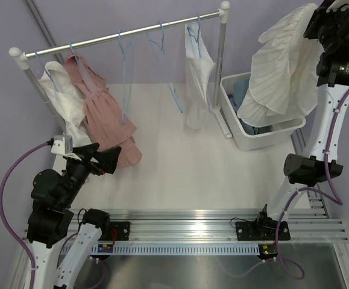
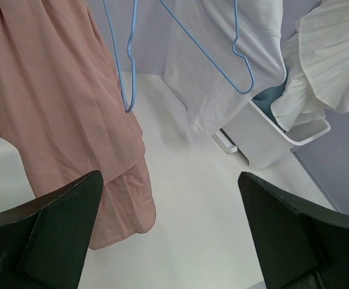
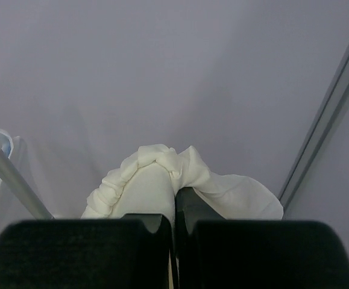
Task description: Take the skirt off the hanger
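A cream pleated skirt hangs from my right gripper, held high at the far right above the white bin. In the right wrist view my right gripper is shut on the skirt's gathered waistband. The skirt also shows in the left wrist view. Empty blue hangers hang on the rail. My left gripper is open and empty at the near left, beside a pink garment; the left wrist view shows it open over bare table.
The rail carries a white garment at its left end, the pink garment, and a white top near its right post. The bin holds blue cloth. The purple back wall is close behind the right gripper.
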`<move>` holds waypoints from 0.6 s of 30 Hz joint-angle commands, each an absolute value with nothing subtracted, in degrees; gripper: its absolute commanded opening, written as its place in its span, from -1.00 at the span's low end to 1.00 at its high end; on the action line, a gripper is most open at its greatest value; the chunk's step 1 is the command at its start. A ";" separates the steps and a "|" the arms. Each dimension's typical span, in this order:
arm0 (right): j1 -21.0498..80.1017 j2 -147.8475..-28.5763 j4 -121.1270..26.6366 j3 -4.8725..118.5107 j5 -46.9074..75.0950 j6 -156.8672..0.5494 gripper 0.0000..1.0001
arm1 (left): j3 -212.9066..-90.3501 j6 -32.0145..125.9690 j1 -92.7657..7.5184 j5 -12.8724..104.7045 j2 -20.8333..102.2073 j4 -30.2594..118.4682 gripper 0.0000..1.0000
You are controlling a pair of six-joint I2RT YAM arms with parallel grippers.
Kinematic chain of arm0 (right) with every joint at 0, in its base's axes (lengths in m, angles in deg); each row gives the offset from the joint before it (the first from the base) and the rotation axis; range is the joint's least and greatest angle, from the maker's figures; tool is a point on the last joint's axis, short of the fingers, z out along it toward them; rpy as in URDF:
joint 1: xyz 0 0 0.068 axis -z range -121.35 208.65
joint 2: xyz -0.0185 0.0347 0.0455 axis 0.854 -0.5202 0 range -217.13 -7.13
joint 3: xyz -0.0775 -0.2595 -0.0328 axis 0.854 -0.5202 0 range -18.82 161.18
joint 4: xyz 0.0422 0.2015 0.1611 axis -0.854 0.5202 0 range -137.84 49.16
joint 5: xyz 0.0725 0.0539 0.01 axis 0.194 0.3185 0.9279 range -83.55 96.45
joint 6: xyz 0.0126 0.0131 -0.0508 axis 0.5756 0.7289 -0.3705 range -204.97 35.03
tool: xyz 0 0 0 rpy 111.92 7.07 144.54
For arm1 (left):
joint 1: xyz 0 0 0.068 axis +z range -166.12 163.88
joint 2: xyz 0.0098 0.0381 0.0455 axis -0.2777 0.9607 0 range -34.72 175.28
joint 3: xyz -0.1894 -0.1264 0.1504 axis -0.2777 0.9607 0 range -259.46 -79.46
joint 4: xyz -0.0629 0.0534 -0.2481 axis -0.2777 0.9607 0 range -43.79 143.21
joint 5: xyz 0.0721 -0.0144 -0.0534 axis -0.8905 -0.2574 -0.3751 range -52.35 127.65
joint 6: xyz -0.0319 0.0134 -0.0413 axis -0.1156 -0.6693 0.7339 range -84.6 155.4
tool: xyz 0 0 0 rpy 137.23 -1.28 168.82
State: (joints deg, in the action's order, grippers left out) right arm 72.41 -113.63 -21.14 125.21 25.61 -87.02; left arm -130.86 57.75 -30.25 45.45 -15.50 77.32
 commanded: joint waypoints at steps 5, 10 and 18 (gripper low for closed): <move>67.44 -112.25 -26.74 124.03 23.95 -83.05 -1.00 | -131.32 58.34 -30.10 46.79 -16.26 75.48 0.98; 67.53 -108.49 -26.92 109.39 20.79 -81.81 -1.00 | -131.22 57.90 -30.10 47.32 -16.70 76.00 0.98; 77.28 -102.05 -34.49 75.86 21.57 -79.52 -1.00 | -133.07 56.67 -30.10 48.73 -17.40 79.43 0.98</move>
State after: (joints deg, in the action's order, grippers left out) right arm 72.59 -103.07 -31.02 80.19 22.03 -81.36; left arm -130.88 57.68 -30.23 46.65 -16.48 78.74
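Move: My right hand grips the top of the white skirt high over the basket, whose middle lies some 47 cm below, about 4 cm farther out and 4 cm to my left. The blue skirt is already inside, about 5 cm left of that middle. The rack's right post stands about 18 cm to this hand's left and 4 cm ahead. From my left hand, the basket is about 36 cm ahead, 54 cm to the right and 25 cm below. My right hand first swings about 4 cm left and a little forward over the basket, already sinking. Then I plunge it fast towards the basket, some 22 cm down in all, easing back to the right and tipping the fingers down about 25 degrees. They stay shut on the white skirt all the way. ##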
